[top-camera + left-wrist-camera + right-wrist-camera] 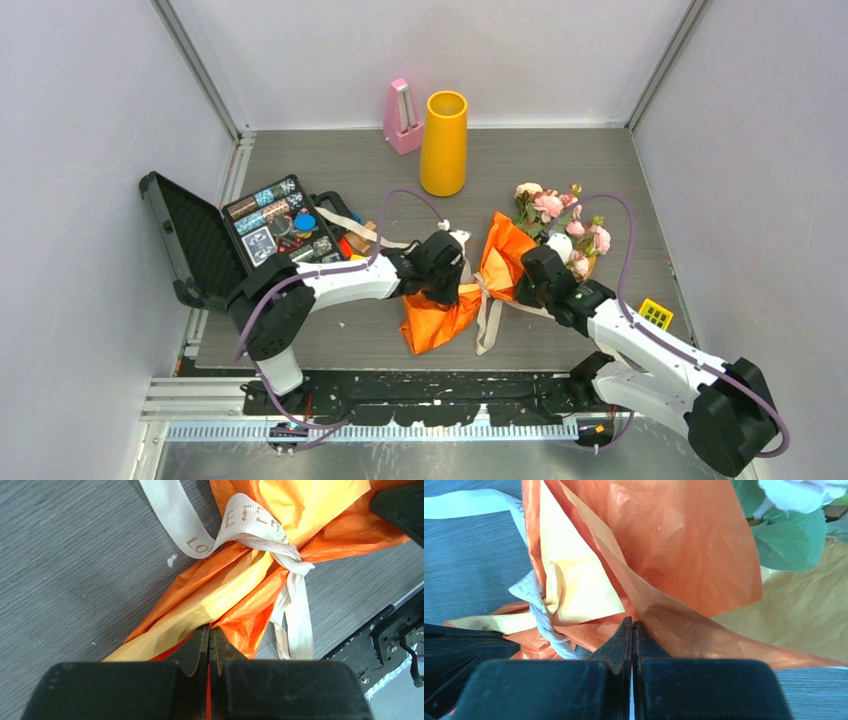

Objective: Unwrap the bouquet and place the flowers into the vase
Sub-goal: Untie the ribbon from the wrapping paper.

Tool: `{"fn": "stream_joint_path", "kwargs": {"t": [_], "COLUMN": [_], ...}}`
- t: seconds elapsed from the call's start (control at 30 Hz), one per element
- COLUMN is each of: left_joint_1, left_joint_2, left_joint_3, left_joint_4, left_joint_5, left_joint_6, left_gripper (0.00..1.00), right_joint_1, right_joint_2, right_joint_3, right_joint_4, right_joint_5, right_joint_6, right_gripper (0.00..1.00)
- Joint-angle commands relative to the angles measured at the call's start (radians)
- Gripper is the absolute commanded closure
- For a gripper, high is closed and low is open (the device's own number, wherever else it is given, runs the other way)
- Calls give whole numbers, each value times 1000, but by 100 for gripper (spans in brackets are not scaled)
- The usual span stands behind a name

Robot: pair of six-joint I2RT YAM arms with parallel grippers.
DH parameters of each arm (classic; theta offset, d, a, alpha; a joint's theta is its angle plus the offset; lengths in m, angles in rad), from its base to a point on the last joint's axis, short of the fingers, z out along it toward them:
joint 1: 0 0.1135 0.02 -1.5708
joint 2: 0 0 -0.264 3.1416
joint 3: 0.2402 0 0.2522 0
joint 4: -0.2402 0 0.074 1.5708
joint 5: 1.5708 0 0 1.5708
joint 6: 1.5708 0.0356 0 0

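The bouquet lies on the table in front of both arms, its crinkled orange paper (500, 262) tied at the waist with a knotted beige ribbon (260, 535). The flowers (560, 215), pink roses with green leaves, stick out of the paper's far right end. My left gripper (209, 628) is shut on the paper's lower tail, and orange shows between its jaws. My right gripper (632, 621) is shut on a fold of the paper just right of the knot. The tall yellow-orange vase (444, 143) stands upright at the back, apart from both grippers.
A pink metronome (402, 118) stands just left of the vase. An open black case (200, 240) with small items lies at the left. A small yellow grid piece (655, 314) sits at the right, near my right arm. Ribbon tails (488, 320) trail toward the front edge.
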Motion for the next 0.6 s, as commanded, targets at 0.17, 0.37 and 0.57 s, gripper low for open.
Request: {"fn": "stream_joint_path", "kwargs": {"t": [0.17, 0.37, 0.57], "left_joint_1": [9, 9, 10], "left_joint_2": [-56, -46, -46], "left_joint_3": [-11, -6, -7], "left_joint_4": [18, 19, 19], "left_joint_5": [52, 66, 67], "left_joint_6": [23, 20, 16], "left_gripper": [100, 100, 100], "right_joint_1": [-1, 6, 37], "right_joint_2": [-72, 15, 79], "right_joint_3": [36, 106, 139], "right_joint_4": [57, 77, 118], "right_joint_5": [-161, -281, -298], "right_joint_6": [-129, -224, -249], "right_gripper": [88, 75, 68]}}
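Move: The ribbon's knot around the wrapping paper's waist lies about 7 cm to the right hand's left, some 2 cm farther out and a couple of centimetres lower. The loose ribbon tails hang some 6 cm left and 6 cm back of that hand, near the table; the flowers lie roughly 12 cm ahead and 9 cm to its right. From the left hand, the knot is about 6 cm right and 1 cm ahead, slightly lower. Right hand swings about 5 cm left, rising, towards the knot, fingers opening, turning counter-clockwise; left keeps pinching the paper. ##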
